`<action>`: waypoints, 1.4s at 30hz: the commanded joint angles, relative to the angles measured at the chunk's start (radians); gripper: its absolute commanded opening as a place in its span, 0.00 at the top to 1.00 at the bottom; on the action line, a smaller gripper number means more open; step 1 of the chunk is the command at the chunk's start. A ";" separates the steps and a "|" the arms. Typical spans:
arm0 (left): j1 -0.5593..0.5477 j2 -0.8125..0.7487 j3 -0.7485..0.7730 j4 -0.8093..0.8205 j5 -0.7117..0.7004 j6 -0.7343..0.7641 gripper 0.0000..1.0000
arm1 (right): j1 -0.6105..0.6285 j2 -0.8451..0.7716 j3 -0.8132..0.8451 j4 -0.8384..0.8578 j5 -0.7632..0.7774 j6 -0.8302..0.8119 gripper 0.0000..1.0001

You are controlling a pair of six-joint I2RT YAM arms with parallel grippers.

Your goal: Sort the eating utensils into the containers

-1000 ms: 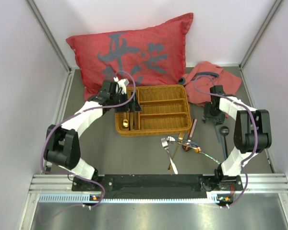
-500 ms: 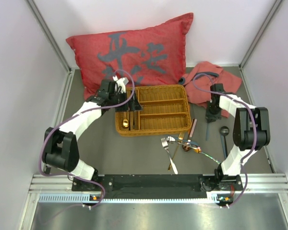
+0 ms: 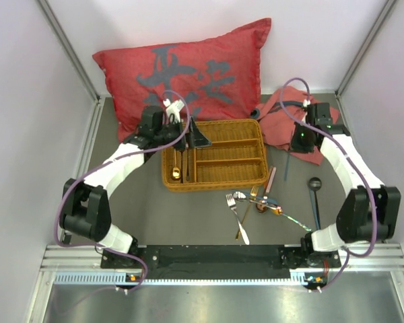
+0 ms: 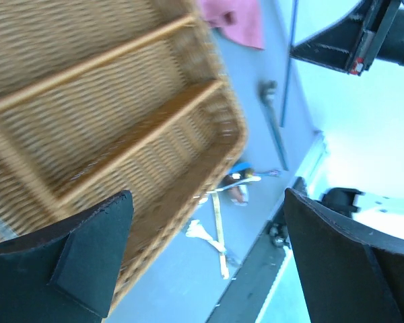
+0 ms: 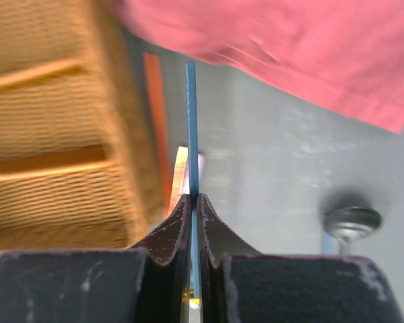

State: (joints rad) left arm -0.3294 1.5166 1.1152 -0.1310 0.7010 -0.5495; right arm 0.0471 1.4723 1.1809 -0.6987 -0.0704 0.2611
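The tan wicker tray (image 3: 215, 186) holds a gold spoon (image 3: 177, 172) and a dark utensil in its long left compartment. My left gripper (image 3: 199, 135) hovers open and empty over the tray's far left corner; the tray fills the left wrist view (image 4: 121, 121). My right gripper (image 3: 299, 138) is shut on a thin dark blue chopstick (image 3: 287, 163), held off the table right of the tray. In the right wrist view the chopstick (image 5: 190, 134) sticks out past the shut fingertips (image 5: 193, 198). Several forks and spoons (image 3: 256, 202) lie in front of the tray.
A copper utensil (image 3: 271, 178) lies by the tray's right corner and a black spoon (image 3: 314, 194) to its right. A pink cloth (image 3: 303, 111) lies at the back right under my right arm. A red cushion (image 3: 188, 74) lies behind the tray.
My right gripper has lifted the blue chopstick off the table and moved back toward the cloth. My left gripper has shifted right over the tray.
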 commanded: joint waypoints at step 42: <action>-0.306 0.289 0.327 0.052 -0.063 0.046 1.00 | 0.254 -0.170 0.048 0.228 -0.342 0.277 0.35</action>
State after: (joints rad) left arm -0.6552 1.7927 1.3743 0.0513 0.7029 -0.6449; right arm 0.2882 1.3602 1.2106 -0.4572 -0.4664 0.5766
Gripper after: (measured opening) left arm 0.050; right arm 0.557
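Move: The blue chopstick, held near its middle in the closed right fingers, is about 33 cm to the open left hand's right, 2 cm back and 7 cm lower; the basket's middle is 4 cm back, 6 cm right and 17 cm below the left hand. From the right hand, the left gripper waits 34 cm left, level fore and aft, 8 cm higher; the salmon cloth is about 10 cm ahead, 4 cm right and 11 cm below. Right hand brings the chopstick about 16 cm left, rising; left hand reaches 15 cm right, pinches it, right opens. ##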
